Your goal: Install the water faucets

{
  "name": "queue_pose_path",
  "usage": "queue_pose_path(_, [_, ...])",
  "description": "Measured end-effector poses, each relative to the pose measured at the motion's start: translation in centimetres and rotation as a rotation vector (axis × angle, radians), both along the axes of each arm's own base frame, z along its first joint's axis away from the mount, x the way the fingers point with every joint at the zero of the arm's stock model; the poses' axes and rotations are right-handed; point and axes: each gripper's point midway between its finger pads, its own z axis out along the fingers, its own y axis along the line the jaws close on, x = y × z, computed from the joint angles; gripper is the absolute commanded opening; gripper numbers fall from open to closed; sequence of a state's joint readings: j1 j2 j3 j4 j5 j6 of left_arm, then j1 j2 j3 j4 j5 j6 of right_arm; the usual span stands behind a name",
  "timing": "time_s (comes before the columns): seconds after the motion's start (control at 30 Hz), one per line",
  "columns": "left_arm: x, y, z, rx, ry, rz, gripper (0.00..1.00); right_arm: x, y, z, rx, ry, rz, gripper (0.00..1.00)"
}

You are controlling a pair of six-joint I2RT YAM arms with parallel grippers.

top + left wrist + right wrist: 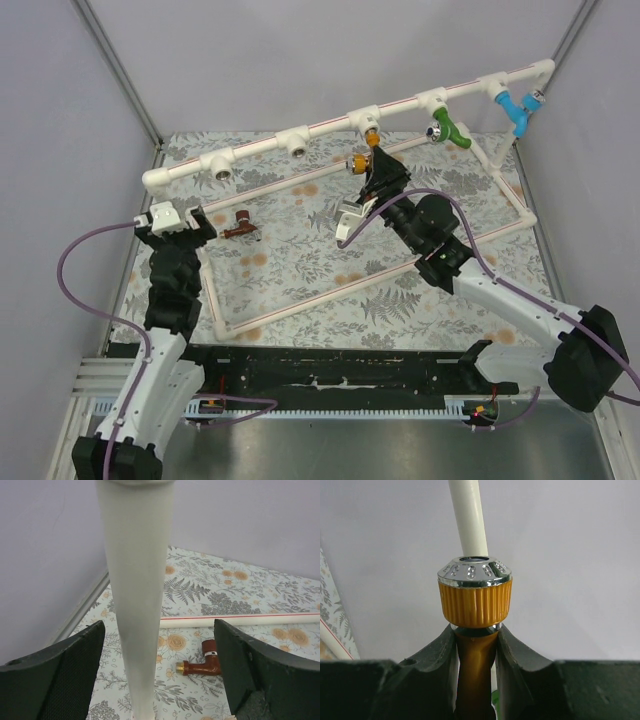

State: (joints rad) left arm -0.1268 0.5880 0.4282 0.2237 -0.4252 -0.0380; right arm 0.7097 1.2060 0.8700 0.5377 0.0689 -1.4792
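My right gripper [374, 172] is shut on the orange-yellow water faucet [360, 160], holding it just below a tee [366, 120] of the raised white pipe. In the right wrist view both fingers [440, 655] press the faucet's stem under its ribbed orange cap [475, 602], which carries a silvery end. The dark reddish-brown water faucet [240, 228] lies loose on the floral mat, also visible in the left wrist view [202, 664]. My left gripper [185, 222] stands open astride an upright white pipe leg [137, 605], its fingers [75, 665] apart from the pipe.
A green tap [448, 130] and a light blue tap [515, 108] hang from tees further right on the raised pipe. Bare tees [222, 165] sit on its left half. A low white pipe frame [300, 305] borders the mat. Grey walls enclose the table.
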Motion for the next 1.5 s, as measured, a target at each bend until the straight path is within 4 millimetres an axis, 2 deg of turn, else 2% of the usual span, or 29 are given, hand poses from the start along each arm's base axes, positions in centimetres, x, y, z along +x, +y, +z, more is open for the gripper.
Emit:
queue_pose_path(0.07, [0.8, 0.1, -0.1, 0.0, -0.003, 0.013, 0.88, 0.2, 0.1, -0.1, -0.029, -0.019, -0.007, 0.0])
queue_pose_path(0.17, [1.5, 0.5, -0.4, -0.004, -0.011, 0.046, 0.77, 0.3, 0.4, -0.2, -0.064, -0.043, -0.013, 0.0])
queue_pose_path(0.23, [1.8, 0.8, -0.2, -0.006, -0.029, 0.064, 0.77, 0.4, 0.4, -0.2, -0.085, -0.054, -0.016, 0.0])
queue_pose_path(0.33, [2.1, 1.0, 0.3, 0.005, -0.057, 0.077, 0.77, 0.4, 0.5, -0.2, -0.119, -0.061, -0.022, 0.0])
queue_pose_path(0.43, [2.5, 1.0, 0.6, 0.028, -0.072, 0.076, 0.84, 0.3, 0.4, -0.1, -0.147, -0.056, -0.025, 0.0])
queue_pose_path(0.5, [2.7, 1.0, 0.4, 0.04, -0.075, 0.075, 0.88, 0.2, 0.3, -0.1, -0.162, -0.049, -0.027, 0.0])
queue_pose_path(0.57, [2.8, 1.0, 0.1, 0.049, -0.076, 0.074, 0.88, 0.3, 0.2, 0.0, -0.177, -0.04, -0.031, 0.0])
queue_pose_path(0.67, [2.9, 1.0, -0.2, 0.063, -0.072, 0.071, 0.76, 0.4, 0.2, 0.1, -0.197, -0.023, -0.032, 0.0])
queue_pose_path(0.73, [2.9, 0.9, 0.0, 0.072, -0.078, 0.063, 0.61, 0.6, 0.0, 0.2, -0.22, -0.01, -0.037, 0.0])
queue_pose_path(0.83, [2.9, 1.0, 0.2, 0.083, -0.085, 0.066, 0.49, 0.8, -0.2, 0.2, -0.255, -0.005, -0.043, 0.0])
queue_pose_path(0.93, [2.6, 1.6, 0.2, 0.083, -0.086, 0.092, 0.31, 1.0, -0.5, 0.2, -0.303, -0.016, -0.045, 0.0])
queue_pose_path(1.03, [2.5, 1.9, 0.2, 0.084, -0.086, 0.104, 0.22, 1.2, -0.7, 0.3, -0.347, -0.021, -0.043, 0.0])
queue_pose_path(1.3, [2.5, 1.8, 0.2, 0.084, -0.086, 0.102, 0.02, 1.7, -1.1, 0.3, -0.393, -0.027, -0.011, 0.0])
queue_pose_path(1.5, [2.5, 1.8, 0.2, 0.084, -0.085, 0.104, 0.02, 1.8, -1.0, 0.2, -0.334, -0.003, 0.007, 0.0])
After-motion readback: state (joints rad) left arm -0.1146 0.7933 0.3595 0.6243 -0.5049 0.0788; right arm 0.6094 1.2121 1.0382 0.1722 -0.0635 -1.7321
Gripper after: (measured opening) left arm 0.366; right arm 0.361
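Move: From the left hand, whose open fingers straddle the rack's left post, the post lies about 3 cm ahead and 2 cm left at finger height. The red faucet lies on the table some 12 cm ahead, 7 cm right and 25 cm below. The right hand holds the orange faucet; the middle tee is about 6 cm ahead of it, neither left nor right, and 3 cm higher. The green faucet sits 12 cm right and 7 cm ahead, the empty tee 13 cm left and 3 cm ahead. Forward and a little left, some 3 cm in all, the left hand settles around the rack's left post and closes its fingers on it. The right hand keeps its grip on the orange faucet at the middle tee and rolls it about 20 degrees, left side going down, easing back slightly at the end, while shifting forward and slightly right towards the tee. ##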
